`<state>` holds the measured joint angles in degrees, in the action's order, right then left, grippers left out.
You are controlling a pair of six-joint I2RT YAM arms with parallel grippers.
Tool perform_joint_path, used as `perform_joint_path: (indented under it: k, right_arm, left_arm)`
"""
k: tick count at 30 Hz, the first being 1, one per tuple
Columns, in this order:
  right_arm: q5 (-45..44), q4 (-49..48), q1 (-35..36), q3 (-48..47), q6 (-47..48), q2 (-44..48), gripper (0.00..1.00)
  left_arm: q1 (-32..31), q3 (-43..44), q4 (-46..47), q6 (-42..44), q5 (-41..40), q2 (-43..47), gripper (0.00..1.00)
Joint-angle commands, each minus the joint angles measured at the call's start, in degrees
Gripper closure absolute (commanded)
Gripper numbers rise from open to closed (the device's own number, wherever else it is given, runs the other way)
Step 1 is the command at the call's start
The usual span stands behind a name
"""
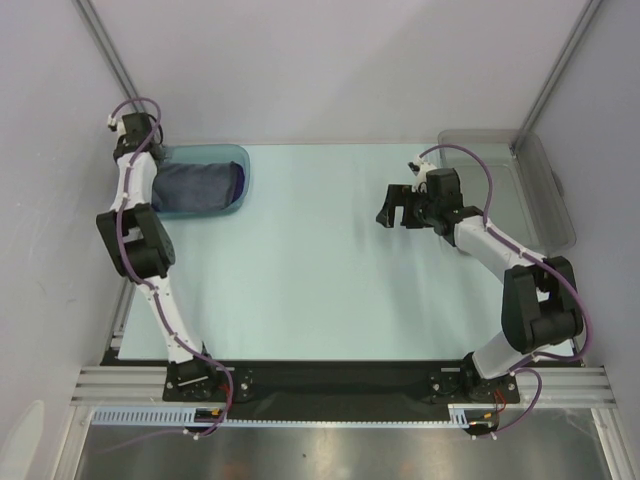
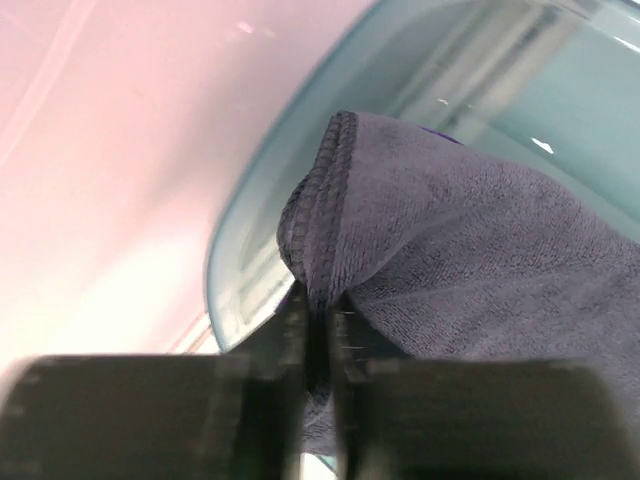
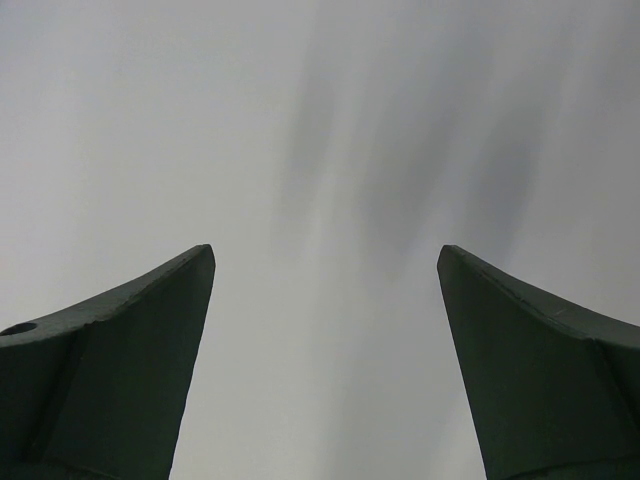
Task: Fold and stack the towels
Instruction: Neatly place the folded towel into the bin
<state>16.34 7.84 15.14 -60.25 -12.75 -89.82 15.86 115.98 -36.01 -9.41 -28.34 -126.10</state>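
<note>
A grey-blue towel (image 1: pixel 195 187) lies in the teal tray (image 1: pixel 243 158) at the table's far left. A darker purple edge (image 1: pixel 238 184) shows at its right end. My left gripper (image 1: pixel 152 162) reaches down into the tray's left end. In the left wrist view it (image 2: pixel 318 320) is shut on a pinched fold of the towel (image 2: pixel 470 240), by its stitched hem, with the tray's rim (image 2: pixel 290 130) behind. My right gripper (image 1: pixel 390 212) hovers over the right middle of the table, open. The right wrist view shows only bare surface between the wide-apart fingers (image 3: pixel 325 260).
A clear grey bin (image 1: pixel 556 190) stands at the far right edge, behind the right arm. Pale walls and metal posts enclose the table at the back and sides. Both arm bases sit on the black rail at the near edge.
</note>
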Motion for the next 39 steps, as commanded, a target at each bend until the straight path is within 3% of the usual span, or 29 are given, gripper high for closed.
perform_joint_path:
  k: [1, 2, 8, 19, 26, 31, 34, 35, 36, 37, 39]
  right_arm:
    - [-0.69, -2.03, -0.28, -1.71, 0.98, -0.79, 0.00]
    - [-0.61, -2.12, -0.28, -1.71, 0.89, -0.97, 0.00]
    - [-0.25, -2.12, 0.07, -1.80, 0.80, -1.24, 0.00]
    - [-1.13, 0.24, 0.95, -2.76, -0.60, 0.26, 0.00]
    - [-4.20, 6.22, 3.23, -4.44, -3.33, 5.61, 0.00]
    - [-9.64, 10.87, 3.41, -4.79, -7.01, 10.89, 0.00]
    - [-12.64, 14.83, 3.15, -5.93, -8.16, 15.80, 0.00]
    - [-12.82, 17.19, 3.15, -6.37, -8.95, 18.51, 0.00]
    - [-12.47, 18.26, 3.06, -6.81, -8.87, 19.59, 0.00]
    - [-12.21, 19.22, 3.14, -7.33, -8.95, 20.99, 0.00]
    - [-11.07, 19.85, 3.06, -6.55, -9.57, 24.84, 0.00]
  left_arm:
    - [1.90, 3.46, 1.91, 0.44, -1.19, -0.98, 0.80]
    - [1.90, 3.81, 1.30, 0.79, -1.11, -1.42, 0.61]
    - [1.11, -0.84, 4.97, 2.73, 2.58, 3.04, 0.46]
    - [-5.13, -6.99, 3.32, 3.17, 9.96, 10.86, 0.44]
    - [-11.98, -18.84, 3.93, -3.51, 24.89, 18.95, 0.43]
    - [-21.55, -27.72, 7.78, -6.32, 35.95, 25.80, 0.44]
    - [-28.23, -35.99, 12.80, -5.63, 37.21, 35.02, 0.43]
    - [-29.64, -39.48, 13.68, -5.79, 37.56, 37.31, 0.38]
    - [-32.09, -41.17, 15.69, -5.53, 38.70, 42.21, 0.27]
    - [-32.99, -42.58, 16.32, -5.10, 40.45, 44.34, 0.00]
    - [-34.83, -45.74, 16.84, -5.71, 44.84, 48.65, 0.00]
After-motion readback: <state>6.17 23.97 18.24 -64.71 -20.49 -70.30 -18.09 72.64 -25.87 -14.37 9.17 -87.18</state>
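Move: The left hand still pinches the left end of the grey towel inside the teal bin. The grey towel's middle lies some 14 cm to the right of this hand, 2 cm back and about 7 cm below. The teal bin's middle is also around 14 cm right and 2 cm back, roughly 9 cm below; the purple towel peeks from under the grey one, its middle some 15 cm right, 2 cm back and 9 cm down. From the idle right hand the grey towel's middle lies about 54 cm left, 10 cm ahead, 6 cm lower. The left fingers let go of the grey towel's end, opening a little over halfway while the hand edges under 2 cm left, then dips about 1 cm. It then sweeps fast some 40 cm right, out past the teal bin, drawing back about 13 cm late on and turning roughly 55 degrees clockwise, fingers finally wide open. The right hand, open and empty, rises about 11 cm and draws back 5 cm. ##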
